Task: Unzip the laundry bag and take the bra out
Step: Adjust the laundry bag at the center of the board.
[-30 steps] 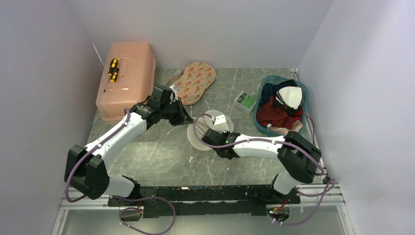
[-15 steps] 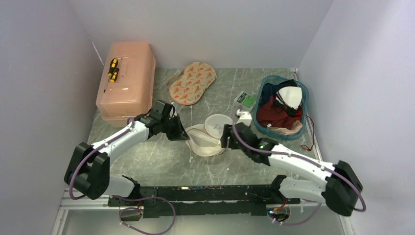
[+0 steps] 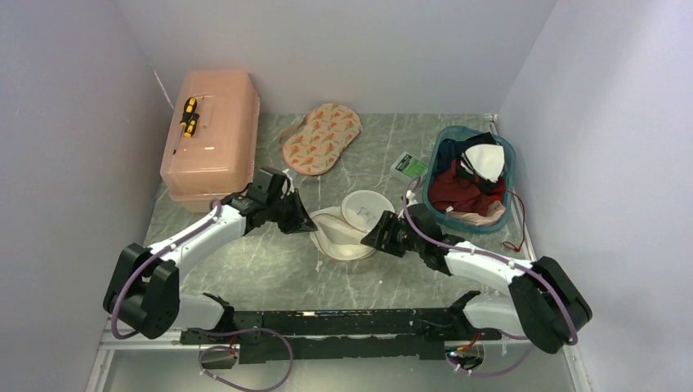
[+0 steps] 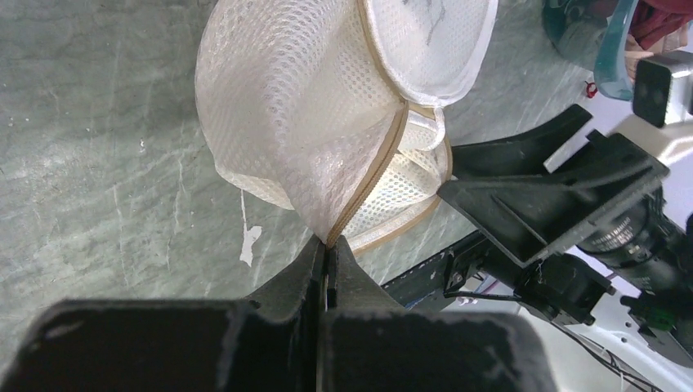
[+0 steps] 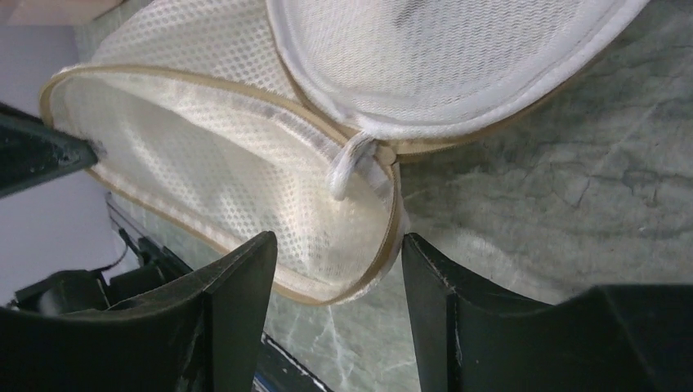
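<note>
The white mesh laundry bag (image 3: pixel 339 235) lies squashed on the table, with its round lid (image 3: pixel 365 206) folded back. My left gripper (image 3: pixel 309 225) is shut on the bag's cream rim (image 4: pixel 377 175), and the fingertips (image 4: pixel 319 255) pinch it at the left edge. My right gripper (image 3: pixel 374 238) is open at the bag's right side. In the right wrist view the rim (image 5: pixel 372 273) lies between its fingers (image 5: pixel 241 286), under a white pull loop (image 5: pixel 351 163). The inside of the bag (image 5: pixel 229 180) looks empty. No dark maroon bra shows in the bag or in either gripper.
A teal basket (image 3: pixel 504 147) with red, dark and white cloth stands at the right, close to my right arm. A beige two-cup piece (image 3: pixel 321 137) lies at the back. A pink box (image 3: pixel 214 139) with a screwdriver (image 3: pixel 188 117) is at the back left. A green-labelled packet (image 3: pixel 410 167) lies nearby.
My right gripper left the top of the bag, swung toward the basket and came back low to the bag's right side. The bag flattened and its lid folded back. My left gripper kept its hold.
</note>
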{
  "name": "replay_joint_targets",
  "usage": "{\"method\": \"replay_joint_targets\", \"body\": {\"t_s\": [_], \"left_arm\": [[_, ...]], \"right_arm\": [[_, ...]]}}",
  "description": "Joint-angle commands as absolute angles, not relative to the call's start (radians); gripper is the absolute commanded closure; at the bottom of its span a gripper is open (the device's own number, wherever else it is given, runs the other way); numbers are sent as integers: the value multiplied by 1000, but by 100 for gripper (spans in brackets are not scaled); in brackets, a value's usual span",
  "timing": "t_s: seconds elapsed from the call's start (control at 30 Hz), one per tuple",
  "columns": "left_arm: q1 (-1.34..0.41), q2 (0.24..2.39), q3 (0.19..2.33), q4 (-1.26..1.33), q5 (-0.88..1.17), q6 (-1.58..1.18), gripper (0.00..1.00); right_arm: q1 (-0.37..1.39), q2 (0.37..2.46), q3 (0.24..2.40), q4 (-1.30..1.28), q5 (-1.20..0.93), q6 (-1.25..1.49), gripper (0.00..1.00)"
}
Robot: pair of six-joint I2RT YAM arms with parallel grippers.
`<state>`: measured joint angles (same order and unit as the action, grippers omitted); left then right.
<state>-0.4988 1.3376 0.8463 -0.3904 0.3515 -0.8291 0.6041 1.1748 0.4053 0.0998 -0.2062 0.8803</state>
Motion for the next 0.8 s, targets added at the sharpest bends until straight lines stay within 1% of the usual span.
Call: {"method": "replay_joint_targets", "body": {"t_s": [0.0, 0.23, 0.3, 0.37, 0.4, 0.47, 0.53, 0.57, 0.6, 0.7, 0.77], "left_arm": [[-500, 1293, 833, -360, 367, -834, 97], [-502, 1282, 822, -369, 368, -828, 97], [-502, 1283, 816, -361, 374, -832, 97], [-502, 1286, 811, -355, 375, -833, 97], [-502, 1288, 809, -353, 374, -834, 97], [-502, 1290, 808, -351, 375, -835, 97], [-502, 1290, 813, -354, 374, -834, 97], [-503, 1290, 820, -359, 373, -832, 97], [-503, 1290, 831, -364, 373, -830, 97], [-503, 1288, 886, -398, 367, -815, 97], [-502, 1286, 933, -425, 366, -805, 97]], "right_arm": [[567, 1243, 372, 288, -267, 975, 41], [544, 1346, 382, 348, -236, 990, 47], [543, 1367, 400, 339, -229, 977, 52], [541, 1378, 404, 352, -224, 972, 62], [540, 1380, 407, 355, -219, 968, 68], [542, 1370, 412, 353, -208, 945, 84], [556, 1333, 437, 291, -165, 897, 100], [575, 1295, 462, 233, -116, 859, 100], [605, 1266, 516, 123, -45, 809, 100], [747, 1207, 672, -136, 261, 659, 100], [812, 1187, 764, -254, 403, 598, 100]]}}
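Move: From the right gripper, the near-right rim of the laundry bag, beside the lid hinge, is about 2 cm ahead, level sideways and 3 cm below. The round lid's middle lies some 7 cm ahead and 5 below, the bag's body roughly 6 cm left and 1 ahead, also 5 below, and the green box 17 cm ahead, 10 right and 6 below. From the left gripper, that right-hand rim is some 12 cm right, 2 back and 4 lower. Lower the right gripper about 3.5 cm with a little forward reach, so its open fingers straddle the bag's rim beside the hinge, and shut them to pinch it. Then lift about 4.5 cm, easing slightly farther forward and tilting the fingertips outward some 10 to 15 degrees. Keep the left gripper nearly still, shut on the left end of the rim. ##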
